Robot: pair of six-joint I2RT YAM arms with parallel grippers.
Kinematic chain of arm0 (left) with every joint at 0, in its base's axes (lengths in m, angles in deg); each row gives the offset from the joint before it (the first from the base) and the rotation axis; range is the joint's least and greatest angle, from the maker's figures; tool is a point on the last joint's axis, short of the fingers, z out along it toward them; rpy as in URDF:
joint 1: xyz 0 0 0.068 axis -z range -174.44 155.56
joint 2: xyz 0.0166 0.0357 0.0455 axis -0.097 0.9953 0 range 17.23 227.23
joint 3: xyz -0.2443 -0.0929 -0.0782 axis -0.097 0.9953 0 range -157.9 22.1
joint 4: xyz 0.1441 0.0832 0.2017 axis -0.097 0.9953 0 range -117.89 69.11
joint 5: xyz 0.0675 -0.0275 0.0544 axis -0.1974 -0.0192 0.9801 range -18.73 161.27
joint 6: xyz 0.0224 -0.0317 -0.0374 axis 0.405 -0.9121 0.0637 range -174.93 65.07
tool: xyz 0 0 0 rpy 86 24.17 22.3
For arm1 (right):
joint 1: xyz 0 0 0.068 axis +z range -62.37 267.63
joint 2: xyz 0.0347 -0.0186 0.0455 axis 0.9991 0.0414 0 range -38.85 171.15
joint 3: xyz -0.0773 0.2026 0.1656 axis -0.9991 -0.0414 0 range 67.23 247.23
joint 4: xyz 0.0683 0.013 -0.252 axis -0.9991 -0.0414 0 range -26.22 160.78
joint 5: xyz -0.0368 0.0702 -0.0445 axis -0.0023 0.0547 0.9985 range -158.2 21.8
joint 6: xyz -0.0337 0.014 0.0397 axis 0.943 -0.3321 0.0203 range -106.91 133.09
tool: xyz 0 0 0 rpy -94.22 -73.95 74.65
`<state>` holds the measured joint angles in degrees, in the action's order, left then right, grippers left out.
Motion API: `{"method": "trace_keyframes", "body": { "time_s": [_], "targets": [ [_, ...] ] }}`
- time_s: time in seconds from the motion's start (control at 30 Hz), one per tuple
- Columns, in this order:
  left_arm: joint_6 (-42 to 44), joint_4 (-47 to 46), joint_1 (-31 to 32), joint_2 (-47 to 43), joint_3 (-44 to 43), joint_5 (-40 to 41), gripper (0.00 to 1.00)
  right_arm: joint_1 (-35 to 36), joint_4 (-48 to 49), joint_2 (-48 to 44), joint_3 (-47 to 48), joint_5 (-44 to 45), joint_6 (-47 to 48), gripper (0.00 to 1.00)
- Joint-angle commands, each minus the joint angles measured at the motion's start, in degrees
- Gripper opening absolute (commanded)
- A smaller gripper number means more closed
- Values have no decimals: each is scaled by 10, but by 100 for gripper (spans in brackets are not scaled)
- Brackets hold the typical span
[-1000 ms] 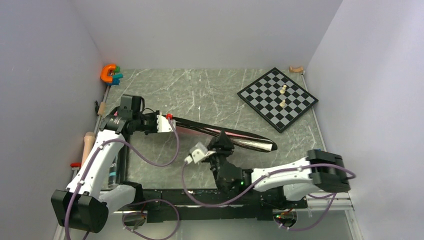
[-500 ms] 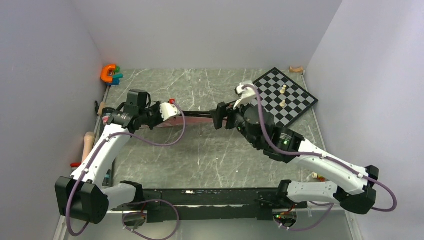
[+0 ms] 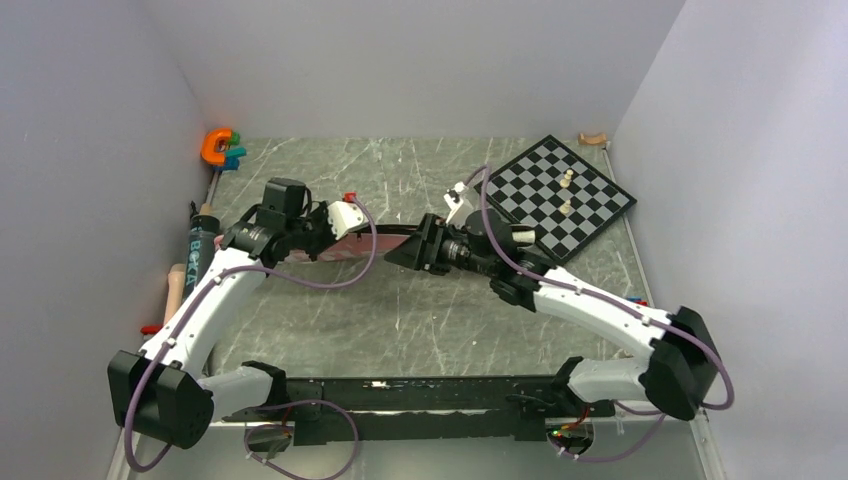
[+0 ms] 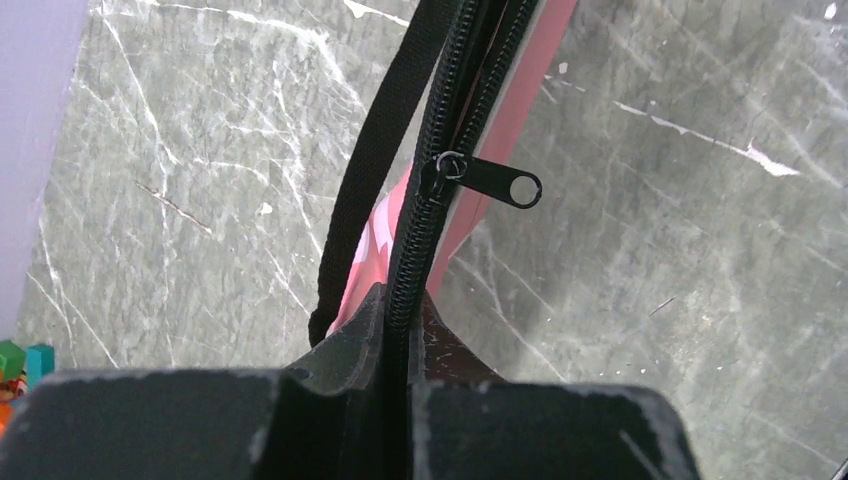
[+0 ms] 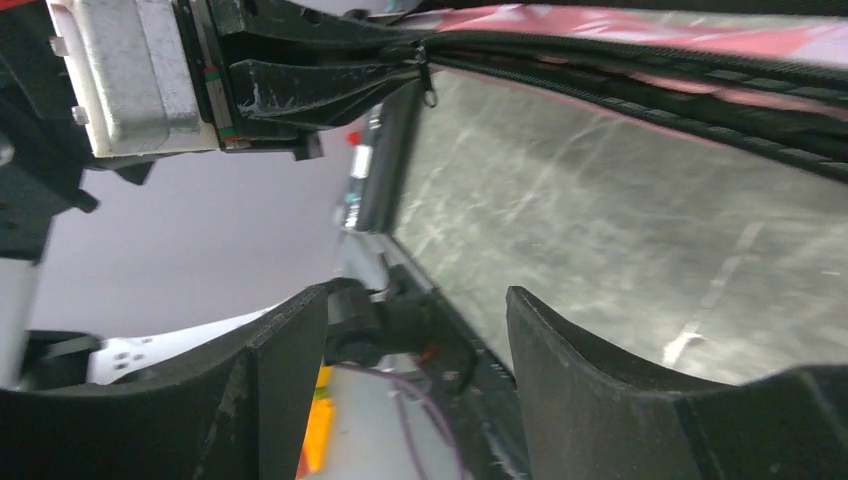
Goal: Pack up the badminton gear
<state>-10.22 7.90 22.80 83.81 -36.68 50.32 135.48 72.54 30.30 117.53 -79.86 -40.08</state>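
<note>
The pink racket bag [image 3: 320, 250] hangs edge-on above the middle of the table. My left gripper [image 3: 372, 238] is shut on its black zipper edge [image 4: 425, 230]. The zipper pull [image 4: 492, 181] sticks out just beyond my fingers, and the black strap [image 4: 372, 160] runs alongside. My right gripper [image 3: 400, 256] points left at the bag, open and holding nothing. In the right wrist view the bag [image 5: 650, 40] runs above my open right gripper [image 5: 410, 340]. The dark tube [image 3: 197, 255] lies along the left table edge. Rackets and shuttlecocks are out of view.
A chessboard [image 3: 590, 215] with pale pieces sits at the back right, close behind my right arm. An orange C-shaped toy [image 3: 216, 147] is in the back left corner. A pale cylinder [image 3: 177, 283] lies beyond the left table edge.
My right arm turned to point left at the bag, its jaws wider. The left gripper stayed nearly in place.
</note>
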Motion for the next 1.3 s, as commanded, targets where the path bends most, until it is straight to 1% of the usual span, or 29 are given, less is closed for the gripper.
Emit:
{"method": "trace_keyframes", "body": {
  "time_s": [0.0, 0.07, 0.17, 0.27, 0.37, 0.57, 0.67, 0.9, 0.93, 1.0, 1.27],
  "targets": [
    [-75, -61, 5, -9, -54, -31, 0, -1, 210, 42, -16, -108, -133, 67],
    [-97, -64, 6, -8, -61, -33, 0, -1, 247, 69, -21, -110, -153, 65],
    [-114, -62, 10, -5, -69, -31, 0, -2, 266, 91, -21, -91, -158, 63],
    [-126, -60, 16, -5, -72, -31, 0, -2, 275, 101, -23, -55, -150, 61],
    [-136, -58, 21, -7, -72, -32, 0, -4, 305, 114, -19, -19, -143, 60],
    [-149, -49, 27, -15, -76, -38, 0, -7, 366, 185, 19, -28, -155, 59],
    [-151, -44, 29, -20, -78, -40, 0, -8, 366, 213, 38, -35, -153, 57],
    [-150, -40, 34, -27, -70, -42, 0, -9, 398, 233, 45, -20, -165, 54],
    [-150, -40, 35, -28, -69, -42, 0, -9, 400, 235, 46, -19, -167, 52],
    [-151, -38, 37, -29, -68, -41, 0, -8, 412, 239, 45, -15, -173, 50],
    [-155, -31, 44, -38, -64, -43, 0, -9, 419, 240, 48, -1, -174, 49]
  ]
}}
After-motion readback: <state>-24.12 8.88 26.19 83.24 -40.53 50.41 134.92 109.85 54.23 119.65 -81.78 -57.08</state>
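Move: The right hand, open, goes for the racket bag's zipper pull, some 9 cm to its left, 7 cm ahead and 2 cm below. The left fingertips, already pinching the closed zipper, are about 4 cm farther left than the pull and 2 cm nearer the base; from them the pull lies 4 cm right and 2 cm ahead. The racket handle end sticks out some 25 cm right of the right hand and 4 cm ahead. Right hand goes about 10 cm left and forward to the zipper pull, fingers narrowing; left raises the bag. ##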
